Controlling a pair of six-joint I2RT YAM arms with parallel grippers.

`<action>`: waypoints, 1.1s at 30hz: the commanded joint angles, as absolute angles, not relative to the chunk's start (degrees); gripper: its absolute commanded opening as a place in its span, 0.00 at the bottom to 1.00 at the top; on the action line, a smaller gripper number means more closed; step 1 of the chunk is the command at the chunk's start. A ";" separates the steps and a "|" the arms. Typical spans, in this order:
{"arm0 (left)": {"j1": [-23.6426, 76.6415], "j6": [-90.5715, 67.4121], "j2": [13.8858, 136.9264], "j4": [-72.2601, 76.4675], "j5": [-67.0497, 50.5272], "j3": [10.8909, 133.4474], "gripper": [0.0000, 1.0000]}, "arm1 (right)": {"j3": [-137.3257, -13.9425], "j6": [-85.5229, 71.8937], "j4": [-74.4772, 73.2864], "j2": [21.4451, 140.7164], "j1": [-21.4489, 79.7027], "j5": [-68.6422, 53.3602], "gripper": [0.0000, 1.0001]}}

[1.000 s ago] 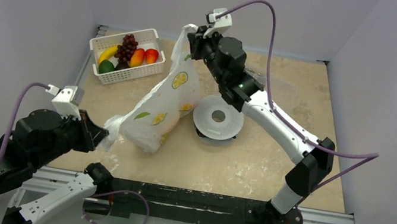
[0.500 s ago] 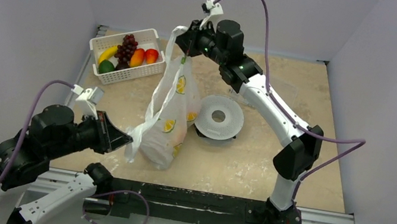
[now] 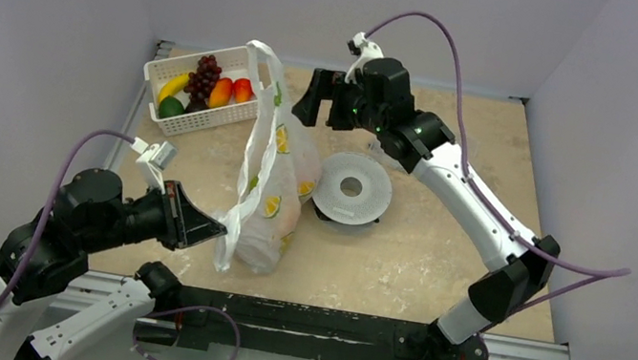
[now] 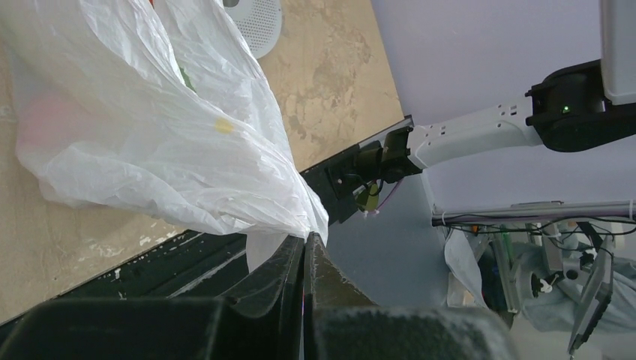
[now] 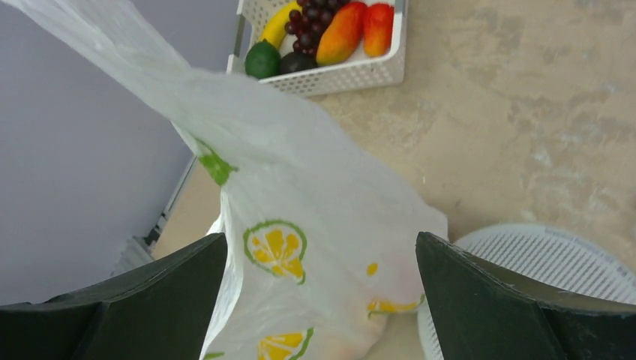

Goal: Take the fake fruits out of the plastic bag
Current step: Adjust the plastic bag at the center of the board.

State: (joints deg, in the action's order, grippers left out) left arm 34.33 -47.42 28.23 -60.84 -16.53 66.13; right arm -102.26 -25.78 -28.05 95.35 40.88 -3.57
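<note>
The plastic bag (image 3: 271, 182), thin white film with lemon prints, stands slumped mid-table, one handle loop (image 3: 262, 55) sticking up free. A faint orange shape of fake fruit (image 3: 285, 223) shows through its lower part; the rest inside is hidden. My left gripper (image 3: 219, 227) is shut on the bag's lower left edge, with the film (image 4: 150, 135) pinched at the fingertips of that gripper (image 4: 306, 237). My right gripper (image 3: 320, 101) hangs open just right of the loop, holding nothing. In the right wrist view the bag (image 5: 300, 225) lies below this gripper (image 5: 321, 238).
A white slotted basket (image 3: 171, 123) at the back left holds a banana, dark grapes (image 3: 204, 77), a green fruit and orange-red fruits. A round white slotted disc (image 3: 352, 187) lies right of the bag. Grey walls enclose the table; a black rail runs along the near edge.
My right gripper opened, let the bag's handle go and moved lower and toward the near edge. The bag dropped into a more upright slump. My left gripper moved right, still pinching the bag.
</note>
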 commanded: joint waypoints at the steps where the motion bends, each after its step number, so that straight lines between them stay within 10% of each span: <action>1: 34.55 -46.47 29.41 -57.35 -18.96 66.42 0.00 | -93.55 -37.34 -26.20 88.49 44.43 -5.05 0.99; 11: 34.56 -45.68 30.41 -56.46 -20.07 65.59 0.00 | -84.37 -42.10 -20.59 88.75 57.33 1.64 0.92; 16: 34.50 -42.49 30.56 -61.05 -18.44 67.88 0.00 | -77.49 -42.75 -19.33 84.50 57.48 3.51 0.25; 18: 34.54 -38.98 31.30 -65.00 -16.36 71.12 0.42 | -73.59 -41.19 -15.30 81.50 57.50 0.49 0.00; 20: 34.51 -36.18 32.35 -70.13 -10.45 75.43 0.76 | -68.30 -40.05 -8.40 78.00 57.57 -2.43 0.00; 22: 34.53 -33.94 33.88 -73.51 -3.59 79.75 0.88 | -63.18 -40.02 -3.01 75.29 57.57 -2.91 0.00; 33: 34.38 -33.13 49.63 -66.92 8.81 81.73 0.93 | -61.69 -38.12 -0.29 74.18 57.57 -4.44 0.00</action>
State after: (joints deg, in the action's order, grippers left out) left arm 34.33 -33.56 43.68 -72.05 3.49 85.89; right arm -61.65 -39.68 -4.54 75.50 57.58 -2.83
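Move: For the open right hand, the right-hand rim of the plastic bag lies about 13 cm back, 6 cm left and 10 cm lower. From that hand, the white disc is some 13 cm back and 10 cm right, the fruit basket about 5 cm ahead and 30 cm left, both nearly 30 cm below. The left hand still pinches a bag handle; the same rim lies roughly 12 cm ahead, 13 cm right and 8 cm below it. Right hand goes about 16 cm back and down, pinches the bag's right rim; left lets go, slips forward-left. ##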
